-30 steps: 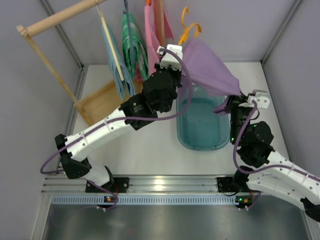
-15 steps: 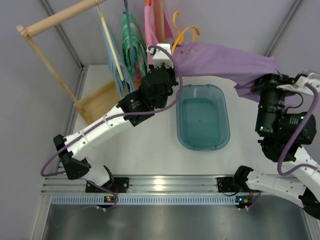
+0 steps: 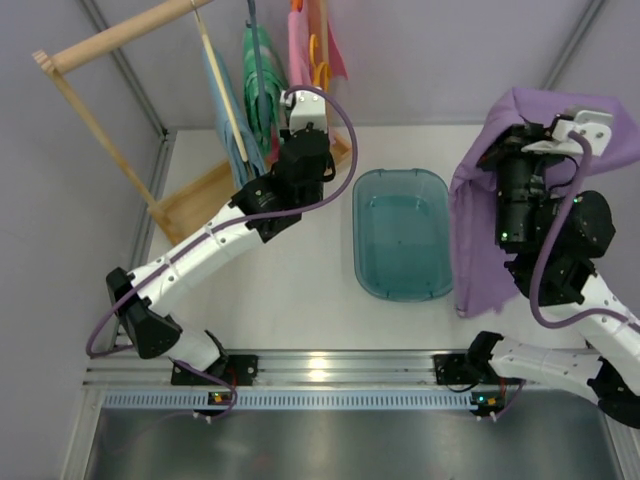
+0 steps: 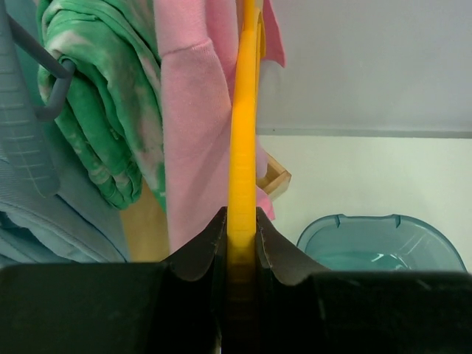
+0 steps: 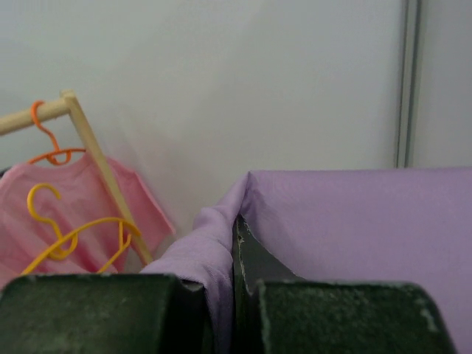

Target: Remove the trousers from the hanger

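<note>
The lilac trousers (image 3: 470,235) are off the hanger. They hang from my right gripper (image 3: 527,135) at the right of the table and drape over that arm. In the right wrist view a fold of the trousers (image 5: 354,221) is pinched in the shut right gripper (image 5: 237,225). The orange-yellow hanger (image 3: 320,68) is bare and hangs by the pink garment at the rack. My left gripper (image 3: 312,92) is shut on it. The left wrist view shows the hanger's bar (image 4: 243,133) rising straight out of the left gripper (image 4: 242,221).
A teal basin (image 3: 402,235) lies mid-table between the arms. The wooden rack (image 3: 120,35) at the back left carries a light blue garment (image 3: 232,140), a green one (image 4: 103,110) and a pink one (image 4: 195,110). Grey walls enclose the table.
My right gripper pulled the trousers upward until they came free of the hanger and fell over the right arm. My left gripper carried the hanger back toward the rack.
</note>
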{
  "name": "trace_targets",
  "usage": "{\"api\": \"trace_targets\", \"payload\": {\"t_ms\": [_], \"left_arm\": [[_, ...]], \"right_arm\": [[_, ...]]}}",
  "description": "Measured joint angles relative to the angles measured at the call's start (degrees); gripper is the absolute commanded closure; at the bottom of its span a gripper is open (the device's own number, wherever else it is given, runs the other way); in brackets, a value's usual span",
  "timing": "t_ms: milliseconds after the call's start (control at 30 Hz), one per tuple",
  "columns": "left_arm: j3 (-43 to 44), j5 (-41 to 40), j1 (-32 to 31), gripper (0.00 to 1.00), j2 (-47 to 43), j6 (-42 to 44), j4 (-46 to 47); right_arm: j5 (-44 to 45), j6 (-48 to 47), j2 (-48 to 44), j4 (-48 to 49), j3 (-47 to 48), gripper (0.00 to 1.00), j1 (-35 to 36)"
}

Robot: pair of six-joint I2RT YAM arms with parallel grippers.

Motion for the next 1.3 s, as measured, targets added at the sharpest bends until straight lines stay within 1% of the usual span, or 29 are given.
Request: {"api": "trace_targets", "payload": {"t_ms": [133, 233, 467, 733, 933, 1133, 1300], "left_arm": [[-0.31, 1.86, 0.04, 1.0, -0.44, -0.02, -0.52], [-0.39, 3.26, 0.09, 1.0, -1.31, -0.02, -0.76], [-1.62, 5.18, 0.09, 1.0, -4.02, -0.02, -0.79], [-2.89, 6.4, 0.09, 1.0, -4.61, -0.07, -0.81], [-3.1, 6.95, 0.09, 1.0, -5.31, -0.09, -0.87], [-3.1, 7.91, 0.09, 1.0, -5.75, -0.22, -0.87], [-3.1, 8.37, 0.09, 1.0, -5.77, -0.26, -0.87]], "right_arm": [[-3.13, 1.36, 1.99, -4.2, -0.07, 1.0, 0.0], [-4.59, 1.53, 3.04, -4.72, -1.2, 1.0, -0.02], [-5.57, 1.7, 3.8, -4.92, -9.94, 1.0, -0.11], [-5.81, 1.18, 8.63, -3.08, -17.73, 1.0, -0.15], [-5.51, -1.42, 7.65, -1.66, -17.55, 1.0, -0.17], [-4.68, -6.32, 2.67, -1.68, -14.45, 1.0, -0.2], [-6.14, -8.87, -0.94, -1.05, -12.2, 1.0, -0.22]]}}
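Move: The teal basin stands on the table some 10 cm to the left of the right hand, about 2 cm farther out and roughly 52 cm below; the right hand already holds the purple trousers clear of the hanger. The empty yellow hanger is about 28 cm left and 17 cm ahead of the right hand, some 8 cm lower. From the left hand, the basin lies about 19 cm to the right, 11 cm back and 36 cm down. Still pinching the trousers, the right hand swings down some 17 cm, also left and a little forward, towards the basin, its fingers tipping down. It then turns back, rising about 10 cm while going right and back, and ends rolled some 20 degrees left side down. The left hand keeps the hanger, drawing back about 2 cm with a slight clockwise turn. ##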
